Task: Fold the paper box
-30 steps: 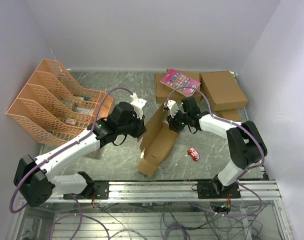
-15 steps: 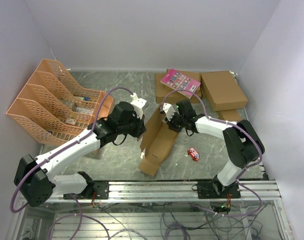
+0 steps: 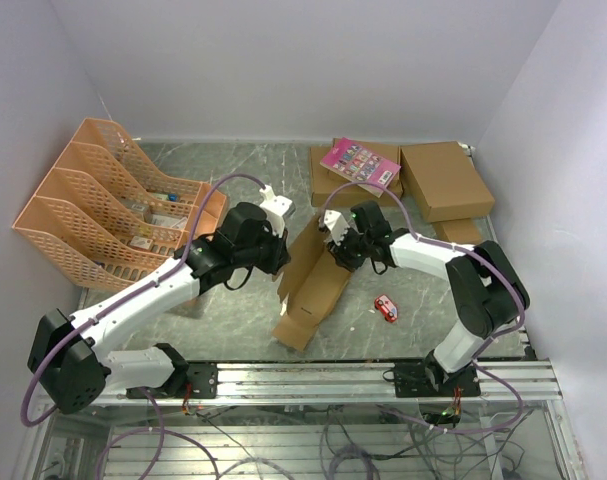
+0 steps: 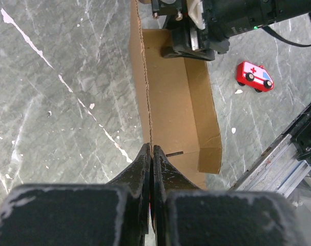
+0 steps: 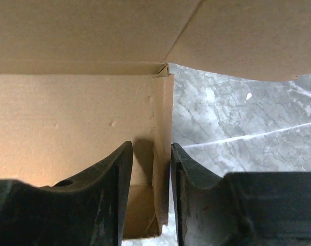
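The paper box (image 3: 318, 282) is a half-folded brown oblong tray lying aslant on the marble table. My left gripper (image 3: 281, 266) is shut on the top edge of its left long wall. In the left wrist view the fingertips (image 4: 151, 151) pinch that thin wall, and the box (image 4: 170, 97) stretches away from them. My right gripper (image 3: 335, 246) is at the box's far end. In the right wrist view its jaws (image 5: 151, 154) stand apart astride an upright end flap (image 5: 163, 118), not pressing it. A box panel (image 5: 68, 113) fills the left of that view.
A small red toy car (image 3: 385, 308) lies right of the box, also seen in the left wrist view (image 4: 254, 76). Larger brown boxes (image 3: 443, 180), one under a pink booklet (image 3: 360, 165), sit at the back right. Orange file racks (image 3: 103, 200) stand left. A metal rail (image 3: 383, 375) runs along the near edge.
My right gripper has moved a little left and closer onto the box's far end. The left arm and its grip have stayed put.
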`<state>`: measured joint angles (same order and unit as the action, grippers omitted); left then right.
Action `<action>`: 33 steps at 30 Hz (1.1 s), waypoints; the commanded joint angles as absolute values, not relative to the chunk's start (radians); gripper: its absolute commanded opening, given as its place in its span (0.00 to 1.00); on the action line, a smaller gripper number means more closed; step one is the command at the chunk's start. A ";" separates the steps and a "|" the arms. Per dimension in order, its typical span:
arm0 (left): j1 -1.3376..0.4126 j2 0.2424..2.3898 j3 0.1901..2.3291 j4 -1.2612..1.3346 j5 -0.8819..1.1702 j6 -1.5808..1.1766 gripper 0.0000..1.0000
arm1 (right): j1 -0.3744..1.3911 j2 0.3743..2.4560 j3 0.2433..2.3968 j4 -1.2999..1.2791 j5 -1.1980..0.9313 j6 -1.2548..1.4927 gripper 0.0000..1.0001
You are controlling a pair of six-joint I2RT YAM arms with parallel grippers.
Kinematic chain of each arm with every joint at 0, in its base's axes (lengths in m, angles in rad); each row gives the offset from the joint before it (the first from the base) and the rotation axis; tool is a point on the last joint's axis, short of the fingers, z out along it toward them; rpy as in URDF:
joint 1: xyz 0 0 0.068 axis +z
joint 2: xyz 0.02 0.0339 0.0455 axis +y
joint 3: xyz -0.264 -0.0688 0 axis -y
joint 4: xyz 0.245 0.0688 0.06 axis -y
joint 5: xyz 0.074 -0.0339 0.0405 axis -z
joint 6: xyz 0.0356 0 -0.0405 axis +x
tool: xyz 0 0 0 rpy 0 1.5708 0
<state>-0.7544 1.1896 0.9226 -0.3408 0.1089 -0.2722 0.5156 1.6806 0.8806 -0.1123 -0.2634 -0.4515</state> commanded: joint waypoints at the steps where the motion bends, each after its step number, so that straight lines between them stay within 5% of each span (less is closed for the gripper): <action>1: -0.743 1.191 0.951 -0.316 0.105 -0.235 0.07 | 0.469 1.606 0.896 -0.150 -0.343 -0.445 0.38; 10: -0.741 1.218 0.990 -0.326 0.095 -0.166 0.07 | 0.373 1.499 0.899 -0.205 -0.511 -0.454 0.55; 22: -0.722 1.277 1.064 -0.345 0.141 0.031 0.07 | 0.168 1.351 0.855 -0.260 -0.911 -0.581 0.58; 29: -0.707 1.337 1.104 -0.341 0.287 0.210 0.07 | 0.034 1.304 0.851 -0.344 -1.079 -0.791 0.79; 33: -0.695 1.361 1.135 -0.342 0.302 0.235 0.07 | 0.019 1.388 0.897 -0.511 -1.104 -0.952 0.79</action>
<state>-0.7113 1.3476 1.0748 -0.3489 0.2375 0.1577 0.0307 1.3281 0.8516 -0.3355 -1.0218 -0.7467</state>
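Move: The right fingers straddle the paper box's far end wall, practically at the hand point. The tray's middle lies about 6 cm back and 6 cm to the right hand's left, the toy ambulance some 12 cm back and 11 cm to its right, and the magazine carton about 20 cm ahead and 3 cm to its right. From the left hand, which holds the raised lid's edge, the tray's middle is roughly 8 cm to the right, 3 cm back and 16 cm below. Lift the right gripper clear of the box's far end wall, straight up at first and then also off to the right, about 13 cm in all upward and 7 cm across, tipping the fingers up towards level and spreading them wide. Keep the left fingers shut on the lid edge, carry it some 3.5 cm forward and swing that wrist clockwise, mostly late on, to turn the box. ##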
